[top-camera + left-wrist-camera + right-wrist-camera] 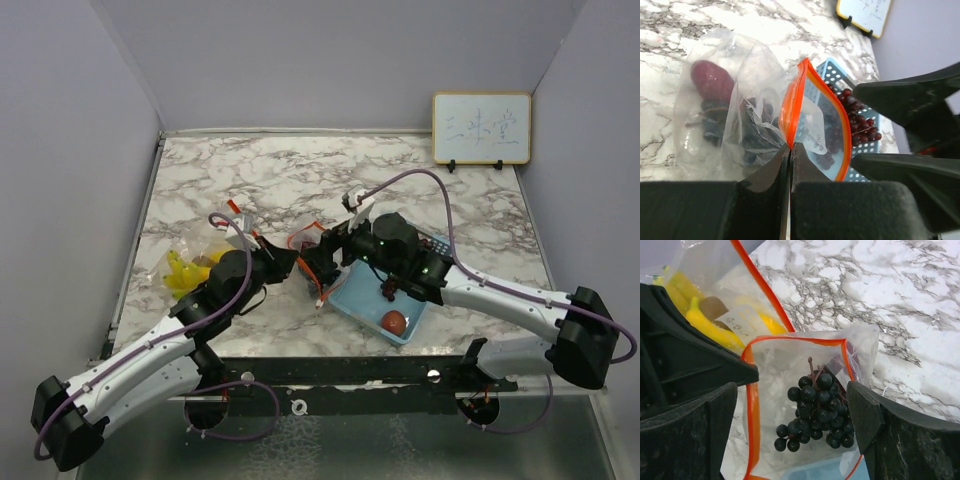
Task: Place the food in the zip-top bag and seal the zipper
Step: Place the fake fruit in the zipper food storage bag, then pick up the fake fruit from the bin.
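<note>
The clear zip-top bag (760,75) with an orange zipper rim (751,405) lies open at the middle of the table. My left gripper (790,146) is shut on the rim (790,115) and holds the mouth up. Above the mouth, my right gripper (792,390) is open, and the dark purple grapes (819,410) lie loose between its fingers inside the rim. The magenta piece (712,80) sits deep in the bag. Yellow bananas (188,270) lie on the table to the left. The small red fruit (393,322) rests in the basket.
The light blue basket (360,300) stands just right of the bag, under my right arm. A small whiteboard (481,128) leans at the back right. Grey walls close in the marble table (300,170) on three sides.
</note>
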Tool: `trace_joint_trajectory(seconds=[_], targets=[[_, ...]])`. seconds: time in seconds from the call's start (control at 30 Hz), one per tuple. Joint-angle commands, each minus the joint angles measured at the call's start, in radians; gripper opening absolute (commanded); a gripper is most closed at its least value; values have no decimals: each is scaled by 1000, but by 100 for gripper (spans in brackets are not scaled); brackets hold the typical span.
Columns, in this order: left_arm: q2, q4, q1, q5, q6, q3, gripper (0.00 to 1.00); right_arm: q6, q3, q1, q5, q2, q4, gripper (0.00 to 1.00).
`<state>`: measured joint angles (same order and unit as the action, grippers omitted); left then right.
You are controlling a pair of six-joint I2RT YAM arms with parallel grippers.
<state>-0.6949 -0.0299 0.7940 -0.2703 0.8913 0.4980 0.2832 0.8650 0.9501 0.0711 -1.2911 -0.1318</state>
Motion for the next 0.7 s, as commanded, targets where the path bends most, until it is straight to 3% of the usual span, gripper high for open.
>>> trace_joint_trajectory(seconds=[0.0, 0.1, 0.2, 0.37, 0.67], targets=[[-41, 37, -1, -8, 3, -7, 0, 74, 22, 1, 135, 42, 116, 89], [-49, 35, 0, -6, -14, 8, 0, 245, 82, -16, 465, 29, 414, 88], [-35, 34, 0, -10, -33, 16, 0, 368, 95, -134, 490, 2, 582, 87], [-9, 38, 0, -13, -52, 11, 0, 374, -26, -329, 327, -8, 495, 88], [-3, 48, -1, -1, -57, -4, 0, 296, 22, -351, 371, -277, 425, 88]])
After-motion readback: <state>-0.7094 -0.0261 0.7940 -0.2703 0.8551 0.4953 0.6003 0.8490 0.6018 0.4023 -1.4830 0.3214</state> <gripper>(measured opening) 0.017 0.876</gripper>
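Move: The right hand hangs empty and open over the bag's mouth. The red grapes at the far end of the blue basket lie about 22 cm to its right, 9 cm ahead and 19 cm below. The nearer sprig is some 20 cm right, level fore-and-aft, and the round red fruit about 18 cm right and 13 cm back. The bagged black grapes sit about 5 cm ahead, 3 cm left. From the left hand the red grapes are roughly 32 cm right, 12 cm ahead. The right hand leaves the bag's mouth with fingers wide open and swings about 19 cm right and some 6 cm forward, then goes nearly straight down into the far end of the basket towards the red grapes, 15 cm lower in all, while the wrist turns about 45 degrees clockwise and the fingers tip steeply downward. The left hand keeps its pinch on the bag's orange rim and stays nearly in place, dipping a centimetre or two and coming partly back up. ##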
